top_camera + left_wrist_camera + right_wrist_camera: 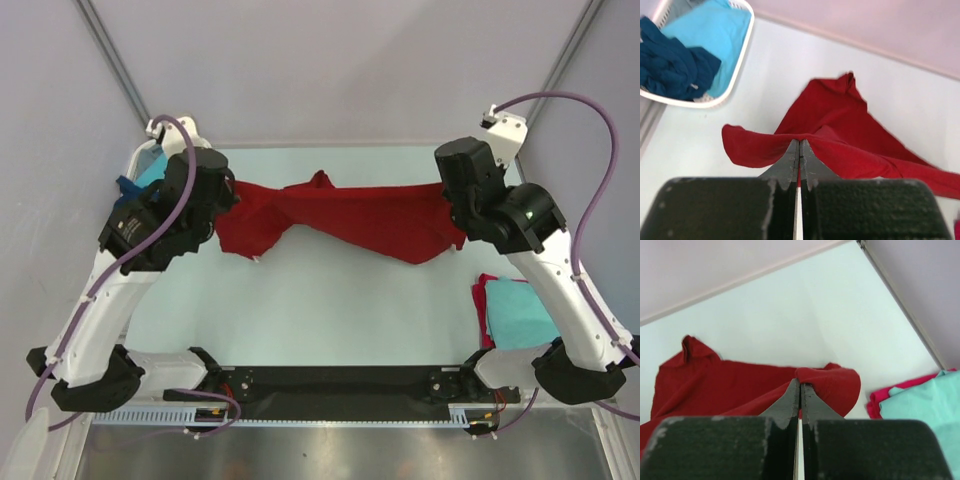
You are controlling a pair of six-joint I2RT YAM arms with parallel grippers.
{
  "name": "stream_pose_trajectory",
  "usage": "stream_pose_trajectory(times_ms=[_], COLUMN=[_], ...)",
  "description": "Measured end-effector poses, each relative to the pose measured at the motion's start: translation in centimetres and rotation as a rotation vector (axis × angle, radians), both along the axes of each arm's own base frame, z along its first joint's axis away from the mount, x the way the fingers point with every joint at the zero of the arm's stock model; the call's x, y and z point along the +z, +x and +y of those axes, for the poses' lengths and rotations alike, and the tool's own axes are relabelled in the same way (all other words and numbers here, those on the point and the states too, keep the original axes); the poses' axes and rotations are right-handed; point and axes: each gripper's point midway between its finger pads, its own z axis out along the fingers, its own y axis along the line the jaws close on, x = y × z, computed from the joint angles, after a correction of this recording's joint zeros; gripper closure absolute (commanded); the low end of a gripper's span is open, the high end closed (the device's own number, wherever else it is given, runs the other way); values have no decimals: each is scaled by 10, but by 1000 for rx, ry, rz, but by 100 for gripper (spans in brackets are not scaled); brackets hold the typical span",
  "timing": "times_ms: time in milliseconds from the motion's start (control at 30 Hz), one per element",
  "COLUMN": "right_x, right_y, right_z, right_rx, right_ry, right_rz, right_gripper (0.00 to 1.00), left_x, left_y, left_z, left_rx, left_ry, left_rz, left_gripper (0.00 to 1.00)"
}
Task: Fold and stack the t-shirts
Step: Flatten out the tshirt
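A dark red t-shirt (340, 215) hangs stretched between my two grippers above the back half of the table, sagging in the middle. My left gripper (799, 142) is shut on its left edge, the cloth (840, 130) draping away over the table. My right gripper (800, 381) is shut on the shirt's right edge, with red cloth (725, 385) spreading to the left. In the top view both sets of fingertips are hidden under the wrists. A folded turquoise t-shirt (522, 310) lies on a folded red one (484, 290) at the right. Turquoise (710, 30) and dark navy blue (675, 70) t-shirts sit in the basket.
A white plastic basket (735, 85) stands at the table's back left corner, behind the left arm (150, 230). The folded stack lies beside the right arm (560, 280). A black rail (340, 380) runs along the near edge between the arm bases. Pale walls close in behind and at both sides.
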Motion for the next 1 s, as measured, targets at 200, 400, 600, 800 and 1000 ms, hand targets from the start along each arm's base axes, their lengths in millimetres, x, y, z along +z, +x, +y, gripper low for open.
stream_pose_trajectory(times_ms=[200,400,600,800,1000], right_x=[35,74,112,136,157], right_y=[4,-1,-11,-22,-36], right_z=[-2,-1,-1,3,8], right_rx=[19,49,57,73,86], right_ry=[-9,-25,-33,-59,-65], right_rz=[-72,-161,-261,-332,-396], right_gripper=[100,100,100,100,100], left_x=[35,80,121,156,178], left_y=[2,2,-9,-29,-42], left_z=[6,-4,-11,-11,-22], left_rx=[18,3,-9,6,32], left_ry=[21,23,20,36,108], left_rz=[-81,-181,-281,-373,-456], left_gripper=[100,100,100,100,100])
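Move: Both closed grippers already hold the red t-shirt up between them; its middle lies about 8 cm ahead, 21 cm right and 22 cm below the left gripper, and roughly 6 cm ahead, 22 cm left and 21 cm below the right. Its bunched far end is some 20 cm ahead and 14 cm right of the left gripper, near table height. The laundry basket sits about 20 cm ahead and 24 cm left of that gripper; the folded stack lies some 15 cm back and 15 cm right of the right gripper. Keep both grippers shut on the t-shirt and raise them together, left by about 18 cm and right by a little less, lifting the cloth away from the table. Tip the fingers upward some 25 degrees on the way, and over the second half ease both hands back towards the bases as they climb. ##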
